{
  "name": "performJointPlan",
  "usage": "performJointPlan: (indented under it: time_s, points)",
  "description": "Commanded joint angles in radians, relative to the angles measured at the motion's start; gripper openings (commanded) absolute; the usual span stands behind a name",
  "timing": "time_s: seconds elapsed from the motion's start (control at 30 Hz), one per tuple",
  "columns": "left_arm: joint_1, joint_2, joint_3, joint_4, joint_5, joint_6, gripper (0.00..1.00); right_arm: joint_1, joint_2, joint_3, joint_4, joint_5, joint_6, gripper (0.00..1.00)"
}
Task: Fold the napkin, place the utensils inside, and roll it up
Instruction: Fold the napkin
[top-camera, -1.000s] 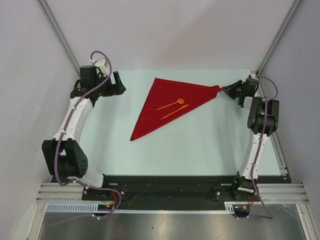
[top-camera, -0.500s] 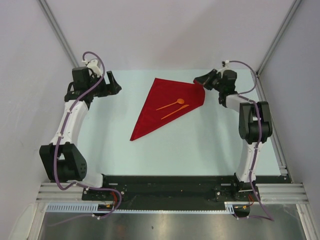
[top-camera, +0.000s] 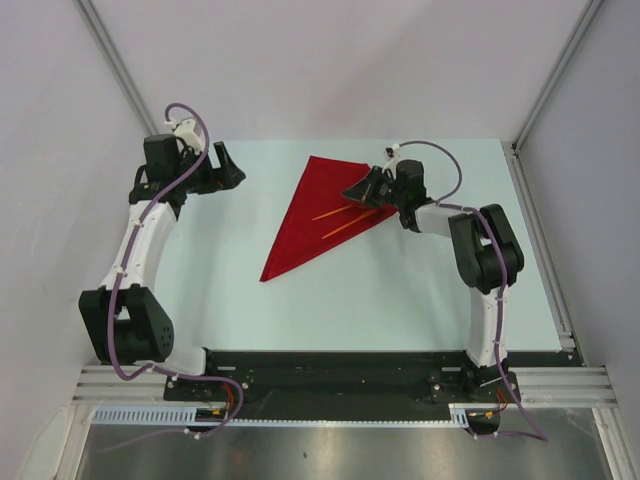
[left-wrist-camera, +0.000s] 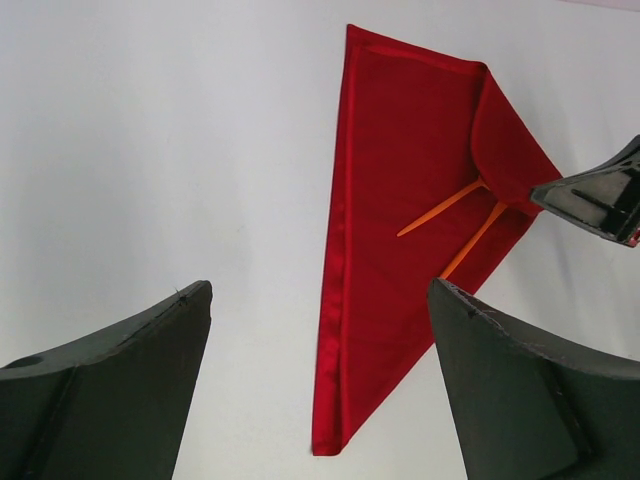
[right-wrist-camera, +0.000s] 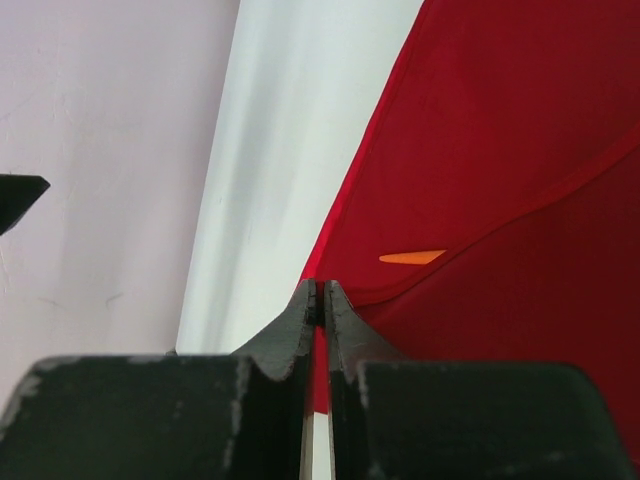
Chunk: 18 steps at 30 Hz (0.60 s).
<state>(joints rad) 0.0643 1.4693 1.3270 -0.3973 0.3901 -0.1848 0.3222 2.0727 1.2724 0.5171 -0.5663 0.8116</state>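
The red napkin (top-camera: 310, 220) lies as a long triangle on the pale table, its tip pointing to the near left. My right gripper (top-camera: 354, 190) is shut on the napkin's right corner and holds it folded over onto the cloth. Two thin orange utensils (top-camera: 338, 226) lie on the napkin with their right ends hidden under the fold. The right wrist view shows the shut jaws (right-wrist-camera: 322, 290) pinching red cloth (right-wrist-camera: 500, 130), with an orange tip (right-wrist-camera: 412, 257) peeking out under the flap. My left gripper (top-camera: 230, 172) stands open to the left of the napkin (left-wrist-camera: 400, 200), apart from it.
Grey walls and slanted metal posts (top-camera: 555, 75) close in the pale table (top-camera: 420, 290) at the back and sides. A black rail (top-camera: 340, 362) with both arm bases runs along the near edge. The right gripper's fingertip (left-wrist-camera: 595, 200) shows in the left wrist view.
My right gripper has carried the napkin's right corner leftwards from the table's right side and over the utensils, covering their ends. The left arm drew back slightly, then held still.
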Motion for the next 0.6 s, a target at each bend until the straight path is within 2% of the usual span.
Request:
performJointPlan:
  time_s: [0.0, 0.27, 0.57]
  points:
    - [0.009, -0.047, -0.003, 0.035, 0.036, -0.018, 0.93, 0.02, -0.043, -0.016, 0.001, -0.012, -0.017, 0.0]
    - [0.009, -0.043, -0.005, 0.041, 0.058, -0.027, 0.93, 0.063, -0.043, -0.077, 0.018, -0.006, -0.005, 0.0]
    - [0.011, -0.043, -0.006, 0.044, 0.064, -0.031, 0.93, 0.092, -0.011, -0.054, 0.029, 0.009, 0.009, 0.0]
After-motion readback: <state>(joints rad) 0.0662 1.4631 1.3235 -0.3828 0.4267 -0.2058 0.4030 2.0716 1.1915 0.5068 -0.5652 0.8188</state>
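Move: Over the napkin, the right hand holds the folded-over corner, with the middle of the napkin's left edge level ahead-wise and about 21 cm left, 10 cm below. The near-left corner lies roughly 21 cm back and 26 cm left. Under the hand, the spoon's middle is about 6 cm left, and the other utensil's some 4 cm back and 2 cm left. From the left hand, that edge's middle is about 5 cm ahead, 14 cm right, 22 cm below. Drawing the pinched corner on across the utensils, the right hand travels back about 4 cm and left about 3 cm, towards the napkin's left edge and near-left corner. It sinks some 3 cm over the first part, tipping down about 5 degrees, then runs on level. The fingers stay shut on the cloth. ##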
